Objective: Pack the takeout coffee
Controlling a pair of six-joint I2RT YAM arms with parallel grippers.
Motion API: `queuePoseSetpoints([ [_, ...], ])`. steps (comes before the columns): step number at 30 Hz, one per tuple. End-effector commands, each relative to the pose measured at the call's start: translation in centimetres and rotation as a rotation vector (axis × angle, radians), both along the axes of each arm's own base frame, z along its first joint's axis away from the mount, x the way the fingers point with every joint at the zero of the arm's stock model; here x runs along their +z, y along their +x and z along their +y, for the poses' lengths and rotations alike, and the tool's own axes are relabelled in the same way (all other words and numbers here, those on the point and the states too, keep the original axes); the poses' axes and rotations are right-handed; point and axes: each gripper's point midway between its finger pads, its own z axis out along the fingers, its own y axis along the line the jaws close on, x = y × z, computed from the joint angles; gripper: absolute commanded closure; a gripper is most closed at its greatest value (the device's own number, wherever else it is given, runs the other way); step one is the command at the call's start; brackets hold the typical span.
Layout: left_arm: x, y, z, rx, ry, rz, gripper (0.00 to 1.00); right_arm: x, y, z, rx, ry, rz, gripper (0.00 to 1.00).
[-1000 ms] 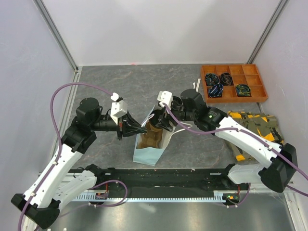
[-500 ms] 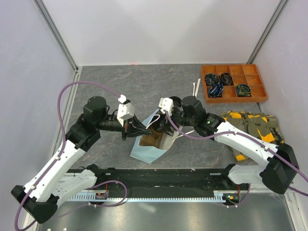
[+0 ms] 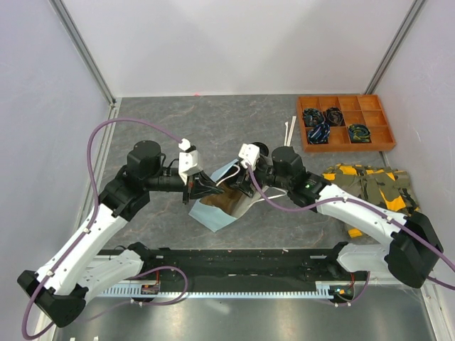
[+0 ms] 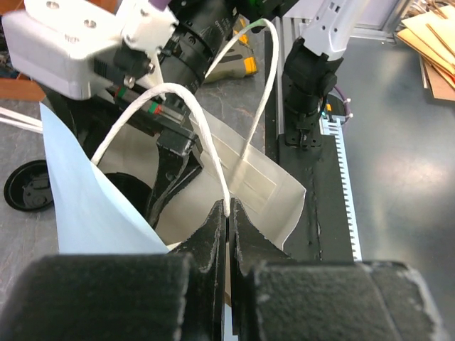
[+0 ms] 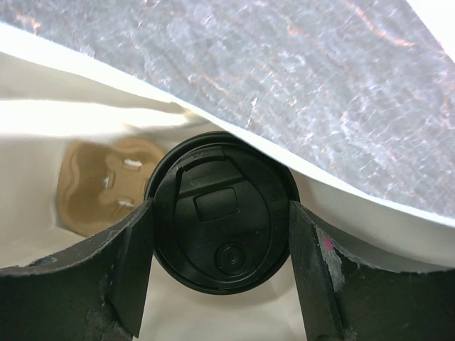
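Note:
The takeout coffee (image 5: 224, 231) shows as a black round lid inside the light-blue paper bag (image 3: 212, 214). My right gripper (image 5: 220, 241) is shut on it, one finger on each side of the lid. The tan pulp carrier (image 5: 106, 188) lies deeper in the bag, to the left of the cup. My left gripper (image 4: 229, 213) is shut on one white handle (image 4: 206, 142) and holds the bag's mouth (image 4: 284, 192) open. In the top view the left gripper (image 3: 206, 188) and the right gripper (image 3: 240, 182) meet at the tilted bag.
An orange compartment tray (image 3: 346, 122) with rolled-up patterned cloths stands at the back right. A pile of yellow and camouflage cloth (image 3: 370, 186) lies at the right. White sticks (image 3: 289, 129) lie left of the tray. A loose black lid (image 4: 27, 186) rests on the table beside the bag.
The bag has tipped over from upright to slanted. The left gripper has moved right with the handle. The right gripper has pushed down, deeper into the bag, with the cup.

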Motion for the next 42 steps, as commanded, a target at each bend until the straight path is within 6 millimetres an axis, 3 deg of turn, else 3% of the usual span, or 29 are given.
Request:
queuePoseSetpoints([
  [1,1.2,1.2,0.1,0.084,-0.027,0.035,0.98,4.0,1.3,0.9,-0.006,0.094,-0.086,0.6],
  [9,1.1,2.4,0.9,0.162,-0.043,0.109,0.98,0.3,2.8,1.5,0.002,-0.004,-0.104,0.61],
  [19,0.1,3.9,2.6,0.231,-0.051,0.225,0.98,-0.8,4.8,2.2,-0.011,-0.046,-0.143,0.62],
  [23,-0.3,4.5,3.2,0.237,-0.05,0.243,0.98,-2.3,5.2,2.0,-0.009,-0.1,-0.13,0.63],
  [32,-0.6,7.4,4.7,0.278,-0.059,0.316,0.98,-2.5,5.9,3.0,0.03,-0.191,-0.043,0.69],
  [33,-0.4,7.6,4.8,0.275,-0.062,0.311,0.98,-1.0,6.3,3.3,0.035,-0.184,-0.058,0.69],
  [42,-0.2,8.7,5.6,0.304,-0.07,0.33,0.98,-1.3,4.7,1.7,0.145,-0.28,0.018,0.7],
])
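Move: The right hand holds the lidded coffee cup inside the tilted bag; the cup carrier in the bag lies about 6 cm to its left, 4 cm nearer the base and some 9 cm lower. The spare black lid lies on the table about 14 cm ahead and 7 cm to its right. The left hand still pinches one rope handle, with the carrier roughly 15 cm below, 3 cm back and 1 cm to the right. Keeping its pinch on the rope handle, the left hand pulls it forward about 8 cm and then increasingly left too, dipping slightly, while turning counter-clockwise and rolling its forward side down, some 20 degrees each. The right hand keeps its grip on the cup's lid inside the bag and goes forward about 6 cm, a little left and down, its fingers tipping more steeply down. ##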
